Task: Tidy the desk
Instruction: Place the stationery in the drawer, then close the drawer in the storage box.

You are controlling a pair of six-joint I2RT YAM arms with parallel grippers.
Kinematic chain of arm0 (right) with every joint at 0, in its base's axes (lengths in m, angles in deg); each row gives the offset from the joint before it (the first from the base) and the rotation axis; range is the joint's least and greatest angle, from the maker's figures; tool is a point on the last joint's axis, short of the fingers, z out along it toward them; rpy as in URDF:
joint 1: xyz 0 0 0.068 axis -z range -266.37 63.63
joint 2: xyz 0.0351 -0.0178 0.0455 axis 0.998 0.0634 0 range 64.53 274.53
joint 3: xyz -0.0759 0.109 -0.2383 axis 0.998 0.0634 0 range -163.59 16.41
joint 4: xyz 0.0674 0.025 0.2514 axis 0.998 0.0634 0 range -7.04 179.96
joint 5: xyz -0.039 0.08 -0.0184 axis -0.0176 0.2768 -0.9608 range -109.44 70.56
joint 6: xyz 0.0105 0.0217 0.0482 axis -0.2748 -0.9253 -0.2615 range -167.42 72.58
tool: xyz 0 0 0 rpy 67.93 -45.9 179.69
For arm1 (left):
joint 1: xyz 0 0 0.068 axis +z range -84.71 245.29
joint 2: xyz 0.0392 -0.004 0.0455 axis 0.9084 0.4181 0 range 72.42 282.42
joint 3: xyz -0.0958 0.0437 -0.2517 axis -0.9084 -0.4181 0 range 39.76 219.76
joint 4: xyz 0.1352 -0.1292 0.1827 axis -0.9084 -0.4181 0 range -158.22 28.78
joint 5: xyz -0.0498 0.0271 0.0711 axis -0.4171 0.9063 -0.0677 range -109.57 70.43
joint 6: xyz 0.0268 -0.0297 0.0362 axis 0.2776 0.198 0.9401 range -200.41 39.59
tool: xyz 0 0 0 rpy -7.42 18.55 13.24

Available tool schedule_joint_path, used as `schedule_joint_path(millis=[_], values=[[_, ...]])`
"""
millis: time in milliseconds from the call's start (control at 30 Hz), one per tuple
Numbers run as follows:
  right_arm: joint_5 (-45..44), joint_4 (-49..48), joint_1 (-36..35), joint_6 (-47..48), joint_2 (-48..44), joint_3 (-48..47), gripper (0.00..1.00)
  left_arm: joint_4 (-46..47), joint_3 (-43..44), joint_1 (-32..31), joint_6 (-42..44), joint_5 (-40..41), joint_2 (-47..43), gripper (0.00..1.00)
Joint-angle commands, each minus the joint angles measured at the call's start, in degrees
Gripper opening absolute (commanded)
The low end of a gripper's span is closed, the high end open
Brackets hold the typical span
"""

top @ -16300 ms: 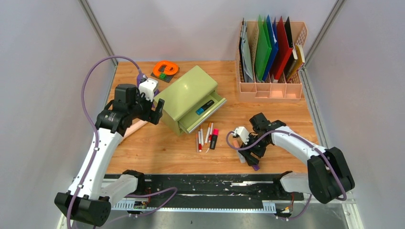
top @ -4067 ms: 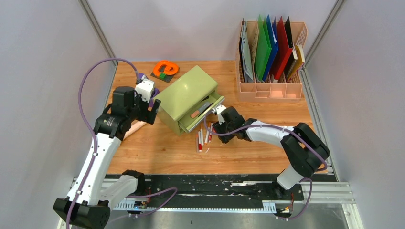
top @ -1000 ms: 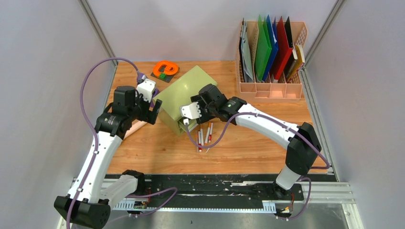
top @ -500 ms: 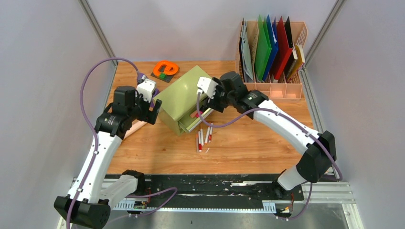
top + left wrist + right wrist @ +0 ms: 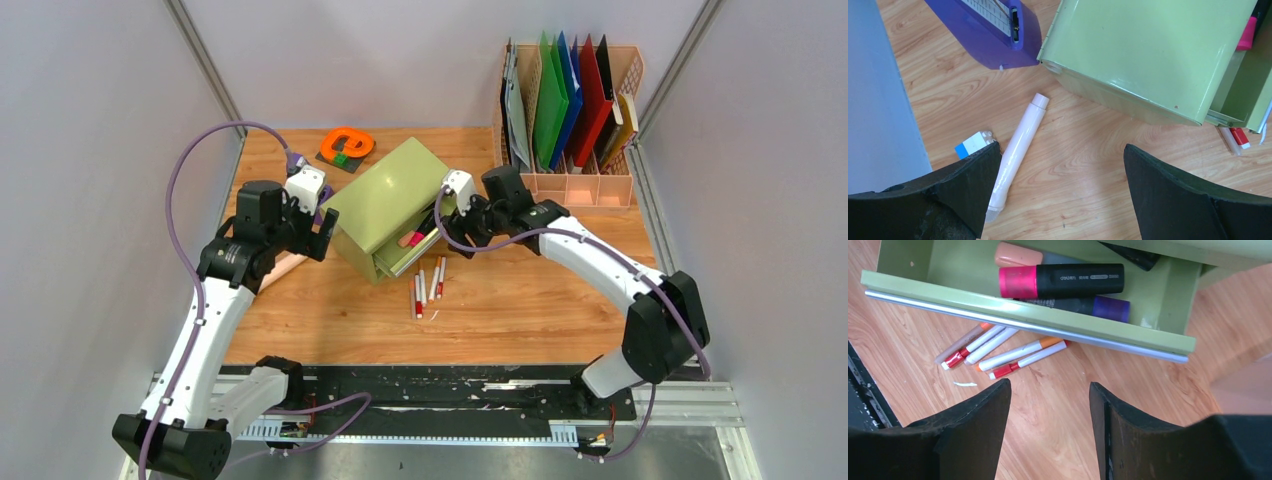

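The wooden desk carries a green drawer chest with its drawer pulled out. A pink-and-black highlighter and other highlighters lie in the drawer. Several thin markers lie on the wood in front of it. My right gripper hovers open just past the drawer's front, near its right end, with only bare wood between its fingers. My left gripper is wide open and empty left of the chest, above a white tube.
A peach file rack with coloured folders stands at the back right. An orange object lies at the back left. A purple object and a small white-and-blue brick lie left of the chest. A black rail runs along the near edge.
My right arm swung from over the chest's front across to the drawer's right end, and its jaws narrowed slightly. The left arm stayed still.
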Motion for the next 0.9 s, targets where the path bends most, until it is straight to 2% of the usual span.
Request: schedule_joint_path(millis=[0,233,600,867], values=[[5.01,-5.39,-0.01,-4.67,4.19,-1.68,0.59,1.48,2.03,0.43,-0.50,-0.55,-1.22,1.00],[5.91,-12.07,-0.01,-9.29,10.94,-4.32,0.56,1.46,1.73,0.43,-0.33,-0.21,-1.71,1.00],[8.48,-21.43,-0.31,-14.79,11.82,-4.26,0.56,1.64,1.37,0.43,-0.29,-0.13,-1.32,1.00],[6.00,-25.79,-2.15,-17.11,15.24,-5.19,0.57,1.52,1.36,0.43,-0.37,-0.18,-1.18,1.00]])
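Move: The open drawer's front lies about 8 cm to the right hand's left, 2 cm nearer the base and 7 cm below. Its pink-and-black highlighter sits about 8 cm left, 2 cm ahead and 8 cm down. The green box's middle is some 14 cm left, 5 cm ahead and 9 cm lower; the loose pens are about 6 cm left, 8 cm back and 15 cm down. From the left hand the drawer front is roughly 21 cm right, 1 cm back, 15 cm below. The open drawer's front is pushed in towards the green box by the right fingers, which stay part-open and empty. That hand first dips about 5 cm while going left and a little forward to the front, then carries on left and forward, rising some 3 cm again, about 7 cm left and 4 cm forward in all. Meanwhile it rolls some 15 degrees, left side up. ##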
